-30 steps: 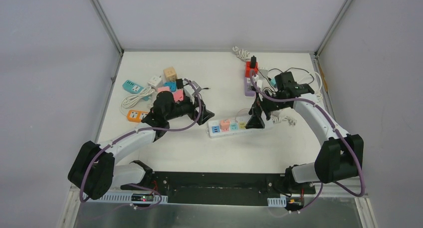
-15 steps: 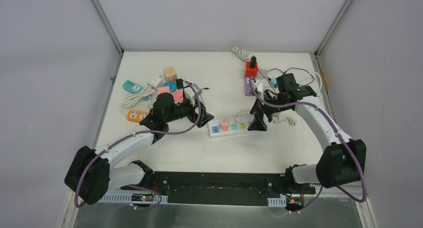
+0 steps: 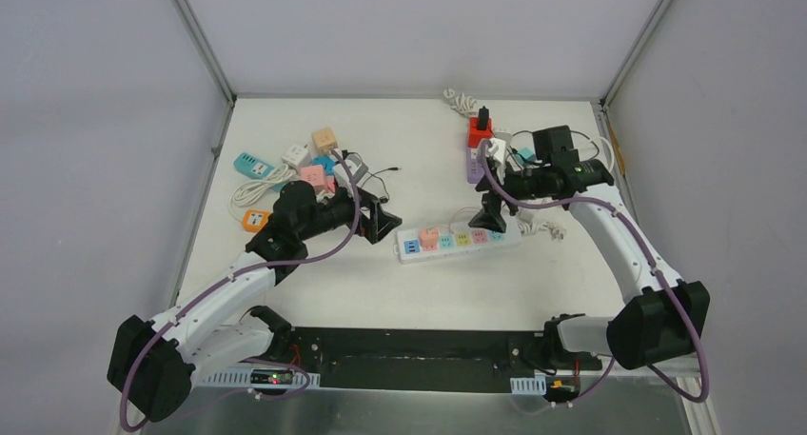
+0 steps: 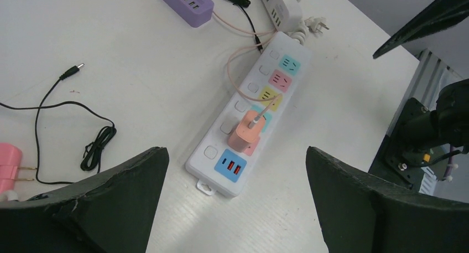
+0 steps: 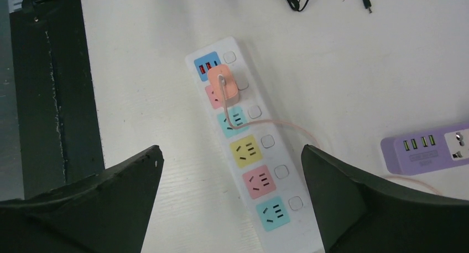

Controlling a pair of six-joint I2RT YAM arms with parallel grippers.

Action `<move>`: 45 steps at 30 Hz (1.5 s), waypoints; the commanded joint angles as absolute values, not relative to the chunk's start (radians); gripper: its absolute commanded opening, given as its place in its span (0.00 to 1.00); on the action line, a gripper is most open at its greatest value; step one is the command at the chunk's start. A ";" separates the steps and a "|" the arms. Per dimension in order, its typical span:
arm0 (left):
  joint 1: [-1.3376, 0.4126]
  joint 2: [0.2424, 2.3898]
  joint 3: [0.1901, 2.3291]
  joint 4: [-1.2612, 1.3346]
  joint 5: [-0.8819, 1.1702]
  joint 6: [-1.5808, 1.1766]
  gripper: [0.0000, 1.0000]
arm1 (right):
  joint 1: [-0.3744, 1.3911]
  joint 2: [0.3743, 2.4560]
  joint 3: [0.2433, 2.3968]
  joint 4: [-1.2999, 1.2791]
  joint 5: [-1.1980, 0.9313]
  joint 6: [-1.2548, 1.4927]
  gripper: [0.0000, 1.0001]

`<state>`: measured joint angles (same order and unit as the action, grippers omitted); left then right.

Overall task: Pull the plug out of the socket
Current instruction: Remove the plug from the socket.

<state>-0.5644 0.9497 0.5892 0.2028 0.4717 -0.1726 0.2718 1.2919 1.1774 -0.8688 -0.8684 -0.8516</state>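
A white power strip (image 3: 466, 237) with coloured sockets lies mid-table. A peach plug (image 3: 429, 236) with a thin pink cable sits in the socket beside the blue USB end. My left gripper (image 3: 383, 218) hovers open just left of that end. In the left wrist view the plug (image 4: 248, 134) and strip (image 4: 243, 105) lie ahead of the gripper (image 4: 235, 153). My right gripper (image 3: 488, 209) is open above the strip's right part. In its wrist view the gripper (image 5: 231, 148) straddles the strip (image 5: 246, 149), and the plug (image 5: 223, 84) is further along.
A purple strip (image 3: 473, 165) and a red adapter (image 3: 479, 130) lie behind the right gripper, among white cords. Coloured adapters (image 3: 309, 164) are piled at the back left, with an orange one (image 3: 255, 220) nearer. A loose black cable (image 4: 94, 148) lies beside the left gripper.
My left arm has drawn back to the left, and its gripper has shifted a little away from the strip. The right gripper has risen off the strip's right end. Both stayed open.
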 commanded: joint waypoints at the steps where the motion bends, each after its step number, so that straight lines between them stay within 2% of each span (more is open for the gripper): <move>1: -0.574 0.928 0.655 0.134 0.421 -0.234 0.99 | 0.324 1.293 1.159 -0.849 -0.919 -0.854 1.00; 5: -0.575 0.941 0.637 0.130 0.404 -0.224 0.99 | 0.353 1.270 1.084 -0.799 -0.898 -0.868 1.00; 17: -0.575 0.953 0.597 0.118 0.360 -0.183 0.99 | 0.423 1.306 1.086 -0.806 -0.795 -0.883 1.00; 25: -0.575 0.960 0.592 0.122 0.374 -0.179 0.99 | 0.476 1.330 1.075 -0.706 -0.697 -0.757 1.00; 31: -0.575 0.984 0.580 0.147 0.393 -0.179 0.99 | 0.544 1.338 1.028 -0.617 -0.687 -0.799 1.00; 45: -0.574 0.934 0.503 0.151 0.263 -0.211 0.99 | 0.641 1.501 1.053 -0.490 -0.626 -0.990 1.00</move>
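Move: The pink plug, seated near the left end of the white power strip, lies about 10 cm left of the right hand, level with it fore and aft and some 15 cm below. The strip's middle is roughly 3 cm left, 1 cm back and 17 cm below. The purple strip lies 18 cm ahead and 2 cm right, the black cable 11 cm ahead and 21 cm left. From the left hand the plug is about 9 cm right, 3 cm ahead and 16 cm down. The pink plug is approached from above by the open right hand, which first dips down and a little back, then slants left and down, some 8 cm left and 9 cm down in all. The hand turns about 15 degrees counter-clockwise while its fingers tip more steeply down; no touch yet. The left hand, also open, sinks about 6 cm and drifts slightly left. ##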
